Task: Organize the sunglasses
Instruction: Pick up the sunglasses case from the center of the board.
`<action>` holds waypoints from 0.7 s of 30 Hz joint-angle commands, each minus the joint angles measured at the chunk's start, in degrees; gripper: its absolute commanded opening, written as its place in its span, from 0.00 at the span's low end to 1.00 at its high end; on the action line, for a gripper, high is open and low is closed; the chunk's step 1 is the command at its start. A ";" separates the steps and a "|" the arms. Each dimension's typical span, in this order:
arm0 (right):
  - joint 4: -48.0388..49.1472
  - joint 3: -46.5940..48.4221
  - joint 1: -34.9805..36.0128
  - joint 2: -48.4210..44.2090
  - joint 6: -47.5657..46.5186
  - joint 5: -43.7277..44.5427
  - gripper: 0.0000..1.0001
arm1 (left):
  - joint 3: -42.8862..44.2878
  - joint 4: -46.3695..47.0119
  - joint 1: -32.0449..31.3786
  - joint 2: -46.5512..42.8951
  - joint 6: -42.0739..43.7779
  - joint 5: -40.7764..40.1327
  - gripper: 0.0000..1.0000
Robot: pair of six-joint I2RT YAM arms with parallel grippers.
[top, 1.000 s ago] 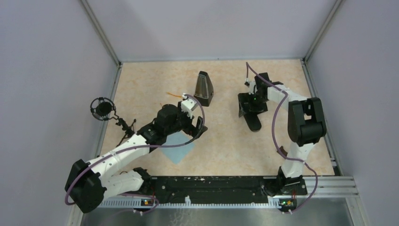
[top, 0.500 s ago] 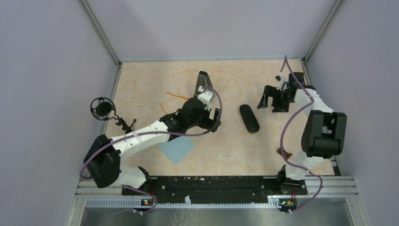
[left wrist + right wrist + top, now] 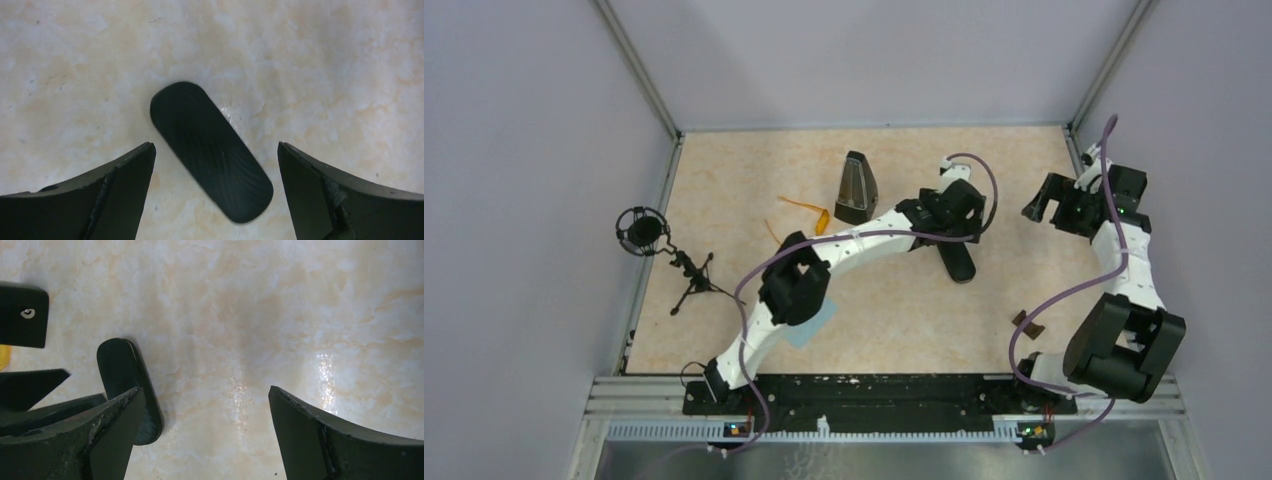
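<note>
The sunglasses, orange with thin arms, lie on the table left of a dark wedge-shaped object; only the right wrist view shows a bit of them, at its left edge. My left gripper reaches far across to the right and hovers open over the black oblong case. In the left wrist view the case lies slantwise between the fingers of that gripper, apart from both. My right gripper hangs open near the right wall, holding nothing. In the right wrist view the case shows beside the left finger of that gripper.
A light blue cloth lies mostly hidden under the left arm. A small black tripod with a round head stands by the left wall. A small brown scrap lies near the right arm's base. Walls enclose the table.
My left arm has swung from over the blue cloth rightward to above the case. My right arm has drawn away from the case toward the right wall.
</note>
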 commanded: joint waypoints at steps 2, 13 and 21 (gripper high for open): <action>3.12 -1.92 0.21 -2.63 -0.25 -3.07 0.94 | 18.13 -15.57 -0.20 12.51 -3.95 -1.94 0.98; 3.34 -2.35 -0.21 -0.81 -0.98 -6.82 0.94 | 13.07 -9.31 -0.28 14.13 -3.92 3.68 0.98; 2.66 -2.32 -0.26 1.06 -1.45 -8.78 0.93 | 12.10 -10.83 -0.70 11.81 0.57 -0.34 0.98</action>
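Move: The sunglasses case lies almost straight under the left hand, its middle some 10 cm below, about 1 cm back and 1 cm to the right. From that hand the metronome stands roughly 21 cm to the left and 7 cm farther out, its middle about 3 cm lower; the small brown block lies some 18 cm back and 16 cm to the right, down on the board. For the right hand the case is about 18 cm to the left, 2 cm back and 12 cm below. The left hand sinks about 9 cm with its fingers wide open, most of it in a quick drop that first swings a little forward and to the right and then eases back, while the wrist tips some 10 degrees farther down. It slows and ends low with the open fingers astride the sunglasses case, the right finger now against the case's side; the empty right hand only drifts about 2 cm left. ##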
